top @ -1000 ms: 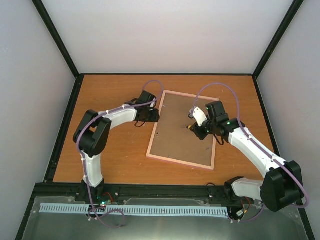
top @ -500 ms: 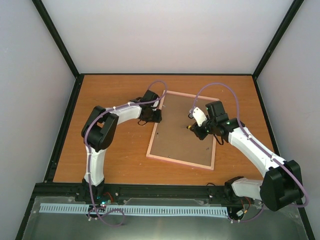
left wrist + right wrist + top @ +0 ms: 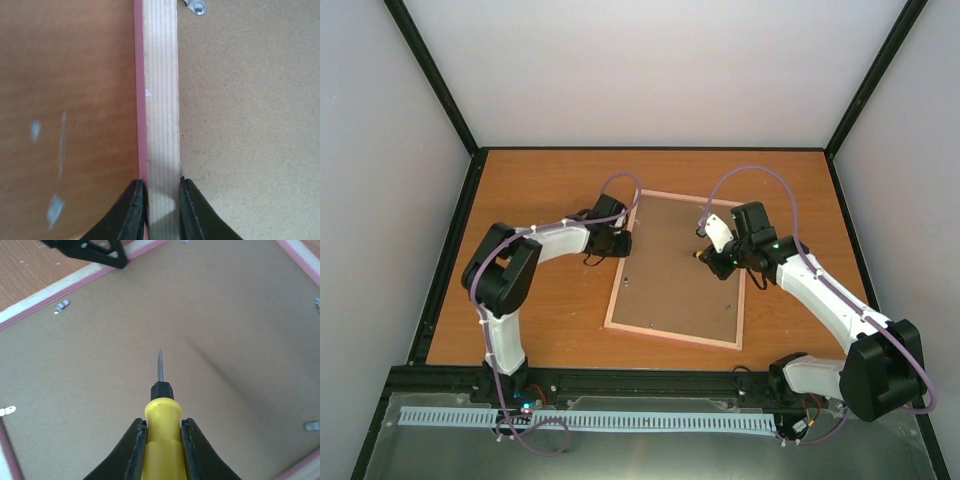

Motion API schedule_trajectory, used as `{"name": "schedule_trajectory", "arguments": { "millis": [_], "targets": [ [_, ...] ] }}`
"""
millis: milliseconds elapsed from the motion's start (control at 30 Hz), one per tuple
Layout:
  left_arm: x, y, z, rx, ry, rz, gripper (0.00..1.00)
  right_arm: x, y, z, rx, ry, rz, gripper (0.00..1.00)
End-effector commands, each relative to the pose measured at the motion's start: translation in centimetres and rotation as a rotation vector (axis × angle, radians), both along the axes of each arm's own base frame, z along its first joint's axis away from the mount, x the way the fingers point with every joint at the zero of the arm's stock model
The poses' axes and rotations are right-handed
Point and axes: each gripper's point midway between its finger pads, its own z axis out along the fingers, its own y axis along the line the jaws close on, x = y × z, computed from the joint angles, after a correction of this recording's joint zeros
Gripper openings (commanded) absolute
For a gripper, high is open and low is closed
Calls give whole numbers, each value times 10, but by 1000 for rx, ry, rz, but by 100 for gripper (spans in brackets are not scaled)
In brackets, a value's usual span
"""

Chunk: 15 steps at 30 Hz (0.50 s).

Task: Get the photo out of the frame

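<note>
The frame (image 3: pixel 670 336) lies face down on the wooden table, its pink edge around a brown backing board (image 3: pixel 675 275). The photo is hidden beneath that board. My left gripper (image 3: pixel 619 239) is shut on the frame's left rail (image 3: pixel 161 100), with one finger (image 3: pixel 131 210) on the outer pink side and the other on the board side. My right gripper (image 3: pixel 163 427) is shut on a yellow-handled screwdriver (image 3: pixel 161 415). Its metal tip (image 3: pixel 160 365) hovers over the middle of the backing board (image 3: pixel 210 315). In the top view the right gripper (image 3: pixel 713 257) sits above the board's right half.
Small metal retaining tabs sit along the board's rim: one tab (image 3: pixel 196 6) near the left rail, others (image 3: pixel 61 306) (image 3: pixel 7 411) (image 3: pixel 312 426). Bare orange table (image 3: pixel 540 310) surrounds the frame. Black posts and grey walls enclose the table.
My left gripper has closed onto the frame's left rail. The frame has shifted a little to the left and toward the near edge. The right arm has stayed still.
</note>
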Motion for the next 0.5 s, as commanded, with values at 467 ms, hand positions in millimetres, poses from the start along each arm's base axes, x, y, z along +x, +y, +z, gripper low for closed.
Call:
{"name": "schedule_trajectory", "arguments": {
  "millis": [467],
  "targets": [
    [-98,53,-34,-15,130,105,1,15,28,4,51,61,77,3]
  ]
}}
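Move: Some 17 cm to the left hand's right, about 4 cm back and slightly higher, is the tip of the screwdriver held by the right hand. The left fingers are on the frame's left rail, with one clip about 9 cm ahead and 3 cm right and another 9 cm back and 2 cm right. From the right hand, the far-rail clip lies about 21 cm ahead in line and the right-rail clip roughly 14 cm ahead and 7 cm right, both 13 cm below. Dragging the frame by its left rail, the left hand keeps its pinch and pulls back about 6 cm and some 4 cm to the left, nearly level, slowing to a stop. The right hand keeps hold of the screwdriver and sinks about 1.5 cm over the backing board, edging slightly left near the end. ##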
